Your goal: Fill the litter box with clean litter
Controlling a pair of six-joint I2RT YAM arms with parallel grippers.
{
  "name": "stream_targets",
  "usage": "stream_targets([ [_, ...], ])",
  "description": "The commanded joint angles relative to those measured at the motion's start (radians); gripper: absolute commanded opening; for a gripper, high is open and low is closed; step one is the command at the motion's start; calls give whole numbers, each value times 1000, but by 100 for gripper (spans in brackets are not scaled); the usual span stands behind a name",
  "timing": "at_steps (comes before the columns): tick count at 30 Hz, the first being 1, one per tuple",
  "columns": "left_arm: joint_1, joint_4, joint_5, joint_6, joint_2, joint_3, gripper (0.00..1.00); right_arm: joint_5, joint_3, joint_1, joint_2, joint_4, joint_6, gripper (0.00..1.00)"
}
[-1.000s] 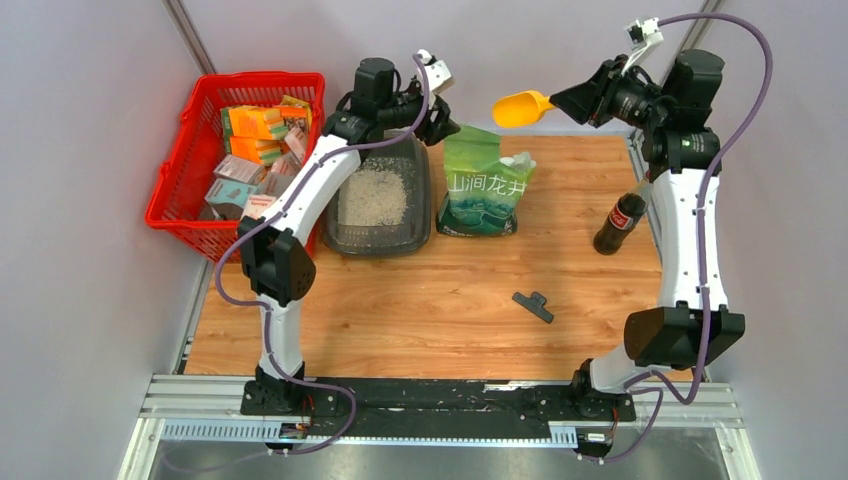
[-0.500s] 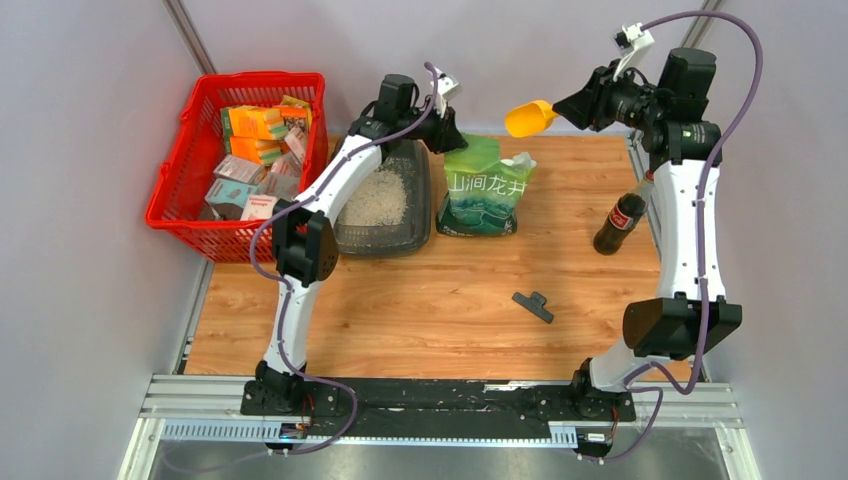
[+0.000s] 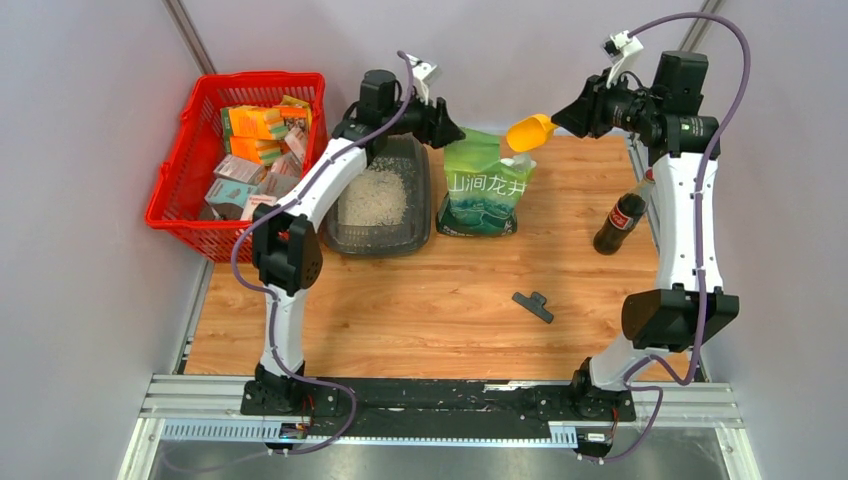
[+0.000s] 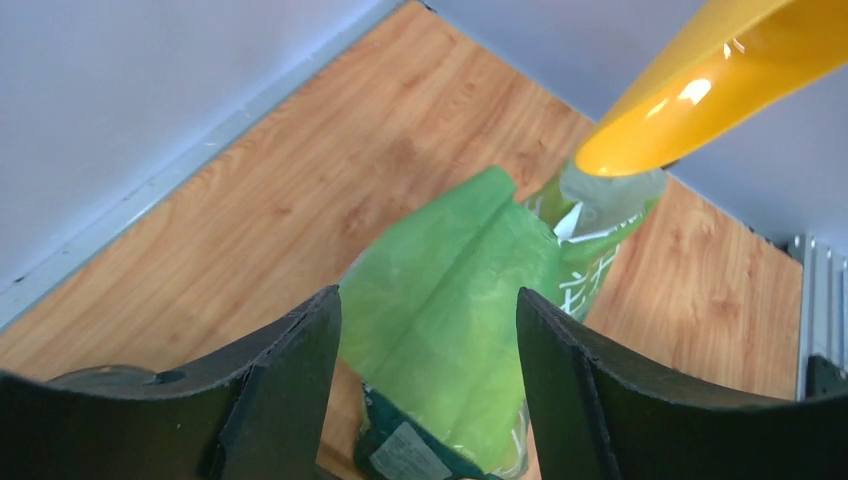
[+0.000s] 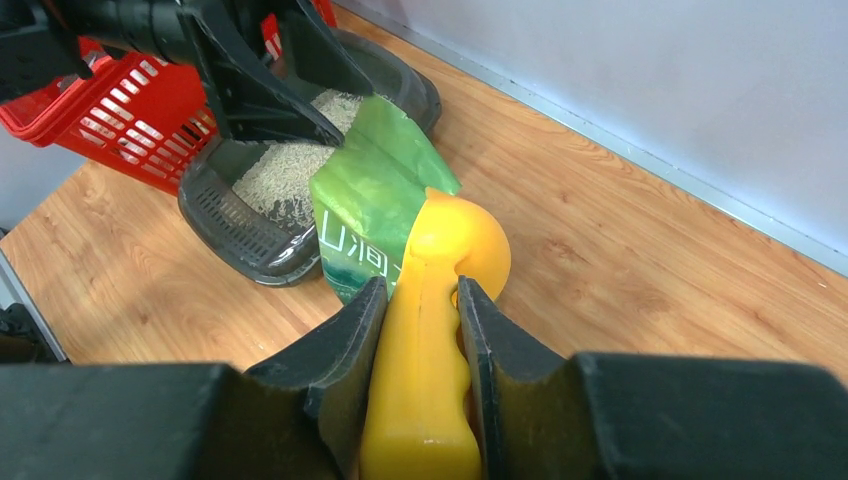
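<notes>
The dark grey litter box [image 3: 424, 205] sits at the back left of the table with a patch of pale clean litter [image 3: 372, 197] inside. To its right stands the green bag [image 3: 485, 185]. My left gripper [image 3: 447, 125] hovers open at the bag's upper left. In the left wrist view the bag's folded top [image 4: 470, 300] lies between the spread fingers [image 4: 300, 370] without being pinched. My right gripper [image 5: 420, 290] is shut on the handle of the yellow scoop [image 5: 440, 330]. The scoop's bowl [image 3: 530, 131] hangs just over the bag's open right corner.
A red mesh basket [image 3: 200, 150] full of boxes stands left of the litter box. A cola bottle [image 3: 620, 222] stands near the right edge. A black clip [image 3: 533, 306] lies on the wood toward the front. The back wall is close behind the bag.
The right arm has lowered the scoop from above the back edge down to the bag's top. The left arm shifted its elbow while its gripper stayed by the bag's upper left.
</notes>
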Motion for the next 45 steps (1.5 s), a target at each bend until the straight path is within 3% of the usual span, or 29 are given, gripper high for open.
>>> stream_targets([
  [1, 36, 92, -56, -95, -92, -26, 73, 6, 72, -3, 15, -22, -38, 0],
  [8, 36, 64, 19, -147, 12, 57, 74, 12, 153, 2, 71, -119, -89, 0],
  [13, 29, 126, 117, -199, 23, 24, 74, 35, 208, 11, 102, -239, -181, 0],
  [19, 19, 149, 152, -202, 10, -24, 63, 51, 243, 31, 128, -341, -264, 0],
  [25, 19, 173, 171, -207, -2, -58, 35, 61, 293, 51, 134, -418, -348, 0],
  [27, 19, 179, 177, -208, -5, -62, 21, 64, 311, 60, 136, -444, -383, 0],
  [28, 19, 181, 185, -210, -6, -65, 3, 64, 314, 63, 136, -470, -415, 0],
  [29, 19, 190, 188, -211, -10, -72, 0, 67, 322, 67, 136, -484, -438, 0],
  [35, 18, 302, 188, -248, -92, -150, 0, 106, 349, 98, 150, -601, -557, 0],
  [45, 4, 443, 162, -269, -304, -377, 0, 152, 363, 126, 110, -642, -633, 0],
])
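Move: The left hand, open, has the bag's loose top flap just at its fingertips: some 3 cm to the right, 2 cm back and 3 cm lower; the bag's middle is about 7 cm right, 2 cm back and 16 cm below. The litter box lies roughly 19 cm left, 4 cm ahead, 25 cm down. From the right hand, already gripping the yellow scoop, the bag sits about 5 cm ahead, 13 cm left, 27 cm below; the bottle about 15 cm right, 1 cm back, 28 cm below. The left fingers close on the bag's top flap and pinch it, after a short sway of about 3 cm forward, left and up, then back again; still shut, the hand draws back and up, some 3 cm each way. The right hand keeps its grip on the scoop and brings the bowl down and back about 3 cm each to the bag's mouth, tipping down over 20 degrees and turning counter-clockwise. ##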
